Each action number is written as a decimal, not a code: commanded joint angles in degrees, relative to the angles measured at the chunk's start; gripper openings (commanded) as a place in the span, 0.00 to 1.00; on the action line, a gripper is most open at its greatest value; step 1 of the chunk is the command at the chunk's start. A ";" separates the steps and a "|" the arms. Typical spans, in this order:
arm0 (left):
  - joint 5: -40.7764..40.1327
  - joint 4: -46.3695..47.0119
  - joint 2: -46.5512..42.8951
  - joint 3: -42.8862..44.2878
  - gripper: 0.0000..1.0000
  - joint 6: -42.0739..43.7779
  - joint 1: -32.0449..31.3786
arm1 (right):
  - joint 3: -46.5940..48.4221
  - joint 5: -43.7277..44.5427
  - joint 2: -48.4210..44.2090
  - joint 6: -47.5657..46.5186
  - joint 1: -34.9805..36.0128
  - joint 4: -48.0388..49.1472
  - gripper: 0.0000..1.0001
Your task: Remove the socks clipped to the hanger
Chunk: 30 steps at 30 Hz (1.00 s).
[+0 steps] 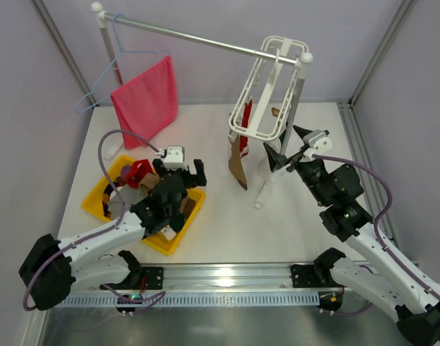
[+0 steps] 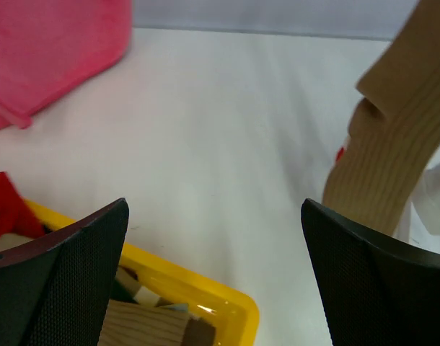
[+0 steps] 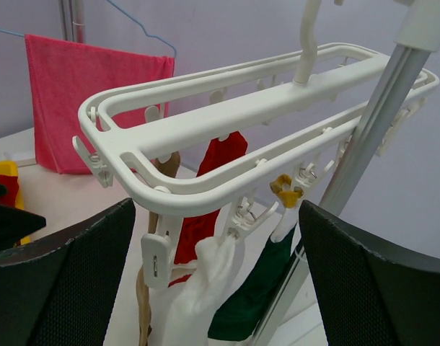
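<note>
The white hanger (image 1: 267, 86) (image 3: 227, 122) hangs by its hook from the rail. Clipped under it are a red sock (image 3: 205, 194), a white sock (image 3: 205, 288), a dark green sock (image 3: 252, 295) and a tan-brown sock (image 1: 238, 167) (image 3: 143, 288). My right gripper (image 1: 285, 142) (image 3: 216, 216) is open just below the frame's near edge, with the white and green socks ahead between its fingers, untouched. My left gripper (image 1: 180, 173) (image 2: 214, 209) is open and empty above the yellow bin (image 1: 187, 231) (image 2: 227, 303). The bin holds a red sock (image 1: 139, 171) and several others.
A pink-red cloth (image 1: 146, 101) (image 2: 54, 43) and a light-blue wire hanger (image 1: 108, 68) hang at the rail's left end. The rack's right post (image 1: 292, 115) (image 3: 371, 130) stands just to the right of the hanger. The tan-brown sock (image 2: 400, 144) hangs to the right of the left gripper.
</note>
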 commanded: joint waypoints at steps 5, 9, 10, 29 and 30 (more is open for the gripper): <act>11.01 20.85 12.36 3.72 1.00 0.38 -4.83 | -2.29 7.63 -3.73 0.75 -0.25 3.68 0.94; 12.69 26.23 16.50 4.86 1.00 1.70 -8.97 | -3.17 11.24 -5.84 0.93 -0.26 4.82 0.95; 13.13 27.11 17.39 5.48 1.00 1.78 -9.67 | -3.26 12.03 -6.11 0.93 -0.25 4.82 0.95; 23.33 33.01 33.65 19.27 1.00 -0.85 -15.57 | -4.93 21.09 -9.54 0.58 -0.78 6.85 0.97; 23.15 32.40 34.61 19.89 1.00 -1.11 -15.66 | -5.10 21.10 -9.89 0.58 -0.78 6.76 0.97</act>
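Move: The white sock hangs from the hanger's near end, about 30 cm to the left hand's right, some 4 cm farther out and 6 cm higher. Nearer along the way hangs the brown sock, roughly 20 cm right, 5 cm ahead and 4 cm higher; the red sock is about 22 cm right, 14 cm ahead and 6 cm higher. From the right hand the white sock is about 7 cm ahead, 5 cm left and 11 cm below. No grip on any sock yet: the left hand, fingers wide open, sweeps about 25 cm right towards the white sock, passing on the base side of the brown sock. On the way it draws back slightly and swings some 40 degrees clockwise to face the white sock. The right hand, also open, backs off about 8 cm to the right, turning clockwise some 20 degrees. ##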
